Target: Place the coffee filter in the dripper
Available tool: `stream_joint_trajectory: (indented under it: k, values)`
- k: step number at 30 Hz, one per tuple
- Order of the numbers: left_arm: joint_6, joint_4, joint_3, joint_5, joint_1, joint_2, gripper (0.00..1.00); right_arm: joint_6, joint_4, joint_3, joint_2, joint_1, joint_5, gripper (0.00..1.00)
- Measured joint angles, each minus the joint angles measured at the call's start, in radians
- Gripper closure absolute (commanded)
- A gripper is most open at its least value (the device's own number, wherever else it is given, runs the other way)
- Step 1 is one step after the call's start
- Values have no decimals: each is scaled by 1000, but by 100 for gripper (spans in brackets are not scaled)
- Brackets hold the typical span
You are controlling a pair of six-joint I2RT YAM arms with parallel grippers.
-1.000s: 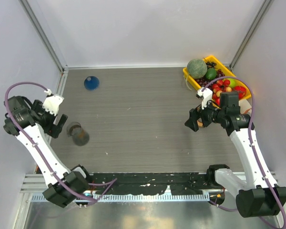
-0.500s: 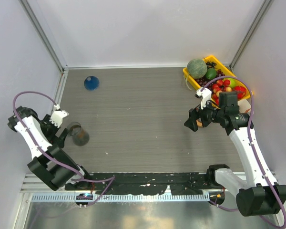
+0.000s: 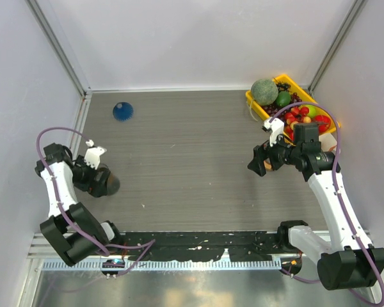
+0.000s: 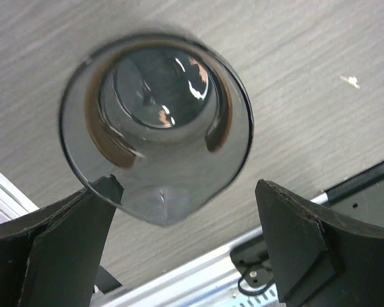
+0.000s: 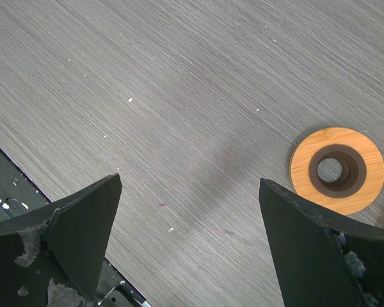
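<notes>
The dark blue ribbed dripper (image 3: pixel 122 111) stands alone at the far left of the table. The coffee filter is out of view in every frame. My left gripper (image 3: pixel 97 180) hangs open over a smoky glass carafe (image 3: pixel 109 185) near the left edge. In the left wrist view the carafe (image 4: pixel 157 115) is seen from above, its spout between my spread fingers, left gripper (image 4: pixel 189 192) touching nothing. My right gripper (image 3: pixel 258 161) hovers open over bare table at the right, and nothing lies between the fingers of the right gripper (image 5: pixel 191 182).
A yellow tray (image 3: pixel 248 98) of fruit sits at the back right corner. A round wooden ring with a dark centre (image 5: pixel 336 169) lies on the table close to the right gripper. A black rail (image 3: pixel 198 243) runs along the near edge. Walls close both sides.
The left arm has folded inward and brought its gripper from left of the carafe to right over it. The right arm has barely moved. Both grippers stay open.
</notes>
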Motion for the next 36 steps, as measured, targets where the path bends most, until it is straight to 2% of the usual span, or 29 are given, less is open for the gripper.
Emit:
stream_joint_trajectory:
  k: [12,17,21,25,29,32,36]
  values:
    - [-241,198,-7,35,-98,3,1,0,-18,4,0,0,12,4]
    - [-289,233,-9,35,-127,8,14,0,-18,4,0,0,16,5]
    - [-309,243,-7,36,-133,33,29,0,-17,4,0,0,20,5]
    - [-314,243,-1,36,-134,37,35,0,-17,4,0,0,23,4]
    - [-309,240,-1,33,-157,34,37,0,-16,4,0,0,22,5]
    - [-307,224,-1,34,-230,20,37,0,-13,4,0,0,22,4]
    - [-309,210,3,24,-401,-12,36,0,-13,4,0,0,22,5]
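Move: The glass dripper stands upright about 6 cm ahead of the open left hand and 2 cm to its right, its middle some 4 cm below the fingertips. The blue disc lies roughly 28 cm farther out than the dripper and about 4 cm to its right, at table level. From the idle right hand the dripper is about level fore and aft, some 53 cm to the left and 13 cm below. The left hand, fingers wide open and pointing down, slides forward about 5.5 cm and a little right at nearly constant height, so that the pads straddle the dripper's glass upper part, then closes by about a fifth and pinches it from both sides. After a short hold it carries the dripper right towards the middle of the table, some 6 cm and gathering speed, rising barely a centimetre and swinging about 15 degrees clockwise. ##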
